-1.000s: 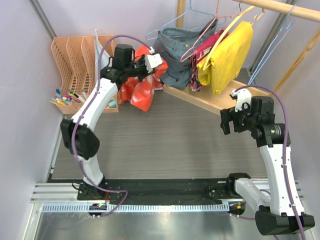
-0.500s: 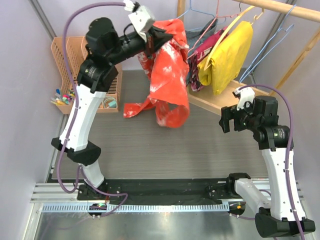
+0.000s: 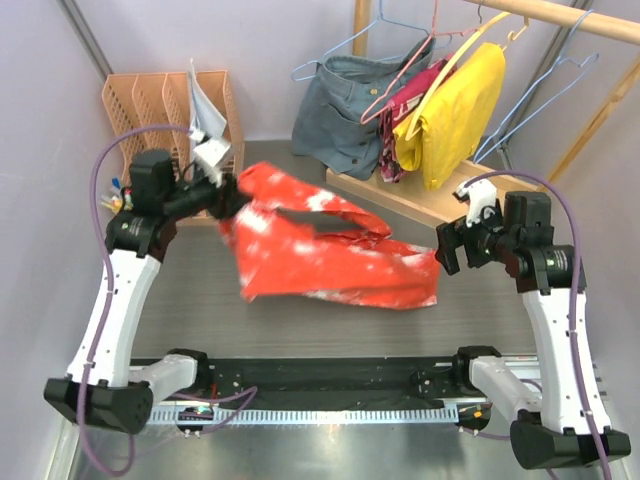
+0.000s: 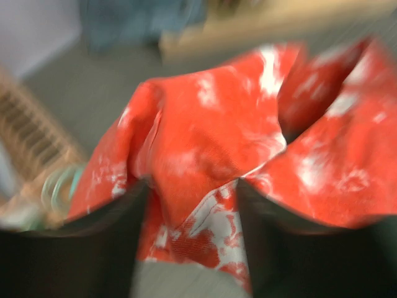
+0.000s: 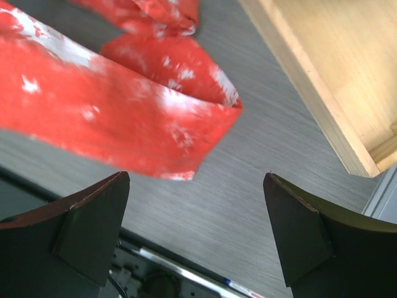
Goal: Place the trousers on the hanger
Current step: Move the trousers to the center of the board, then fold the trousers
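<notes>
The red-orange trousers (image 3: pixel 330 265) with white splotches are spread blurred across the table's middle, from my left gripper (image 3: pixel 228 195) to just before my right gripper (image 3: pixel 450 250). In the left wrist view the trousers (image 4: pixel 205 136) fill the frame, and the left gripper (image 4: pixel 189 205) stands open, its jaws parted with a fold of fabric between them. The right gripper (image 5: pixel 198 205) is wide open over bare table, with the trousers' leg end (image 5: pixel 155 124) just beyond its tips. An empty light-blue hanger (image 3: pixel 527 98) hangs from the rod at the back right.
A wooden rod (image 3: pixel 560 18) carries a grey-blue denim garment (image 3: pixel 345 110) and a yellow garment (image 3: pixel 455 110). A wooden board (image 3: pixel 420 200) lies below them. An orange file rack (image 3: pixel 150 110) and pens (image 3: pixel 125 195) stand at the back left.
The left arm swung from the back to the left side, dragging the trousers out across the table. Its jaws have parted. The right arm barely moved.
</notes>
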Robot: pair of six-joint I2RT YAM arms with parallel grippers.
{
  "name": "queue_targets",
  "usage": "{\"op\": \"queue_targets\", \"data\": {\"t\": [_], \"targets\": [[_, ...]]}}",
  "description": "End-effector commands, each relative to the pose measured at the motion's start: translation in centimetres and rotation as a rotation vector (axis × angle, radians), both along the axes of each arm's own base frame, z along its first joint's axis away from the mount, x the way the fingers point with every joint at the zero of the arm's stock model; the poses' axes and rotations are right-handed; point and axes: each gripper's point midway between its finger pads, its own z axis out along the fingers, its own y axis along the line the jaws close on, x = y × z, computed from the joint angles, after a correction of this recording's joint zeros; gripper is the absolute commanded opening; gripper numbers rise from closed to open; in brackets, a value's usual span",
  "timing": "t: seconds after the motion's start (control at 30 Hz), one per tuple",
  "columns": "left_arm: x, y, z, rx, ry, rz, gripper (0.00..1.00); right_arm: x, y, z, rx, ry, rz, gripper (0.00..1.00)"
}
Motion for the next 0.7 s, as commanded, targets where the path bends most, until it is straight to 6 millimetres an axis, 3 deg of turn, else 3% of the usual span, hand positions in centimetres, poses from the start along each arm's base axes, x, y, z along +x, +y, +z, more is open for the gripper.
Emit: {"op": "queue_targets", "data": {"t": [0.0, 0.03, 0.07, 0.2, 0.33, 0.43, 0.67], "targets": [[-6.9, 6.5, -10.5, 0.285, 0.202, -0.118, 0.78, -0.8, -0.2, -2.6, -0.111, 0.136, 0.179, 0.98], [-7.9, 8.1, -11.9, 0.318, 0.25, -0.099, 0.92, -0.6, -0.5, -3.2, -0.136, 0.161, 0.185, 0.98], [-8.6, 8.9, -12.8, 0.345, 0.283, -0.088, 0.99, -0.1, -0.9, -4.2, -0.156, 0.201, 0.194, 1.0], [-9.7, 10.5, -15.0, 0.384, 0.408, -0.075, 1.0, 1.5, -1.7, -6.5, -0.221, 0.263, 0.226, 1.0], [-10.1, 11.0, -16.5, 0.414, 0.556, -0.147, 1.0, 2.4, -1.2, -8.6, -0.255, 0.311, 0.272, 1.0], [-9.6, 12.3, -18.5, 0.421, 0.677, -0.096, 1.0, 3.4, -0.2, -10.0, -0.269, 0.323, 0.284, 1.0], [-7.6, 15.5, -20.5, 0.355, 0.792, 0.13, 1.0, 6.0, 3.9, -13.4, -0.212, 0.372, 0.285, 0.98]]}}
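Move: The red trousers are swung out across the board, held at their left end by the left hand; their middle hangs about 14 cm to its right, 5 cm back and 20 cm below. The board's middle is some 10 cm right, 4 cm back and 36 cm below; the wooden rack, about 28 cm ahead, 22 cm left, 27 cm down. From the right hand the trousers' near end is about 4 cm ahead, straight in line, and 22 cm below; the wooden tray, roughly 30 cm ahead, 3 cm right, 23 cm below. The trousers' left end is let go as the left gripper goes on opening to full width; that hand sinks about 20 cm while moving left and somewhat back, fast at first, its fingers tipping downward. The right hand, still open, drops some 12 cm and eases slightly forward towards the trousers' right end, tipping down and turning counter-clockwise. ##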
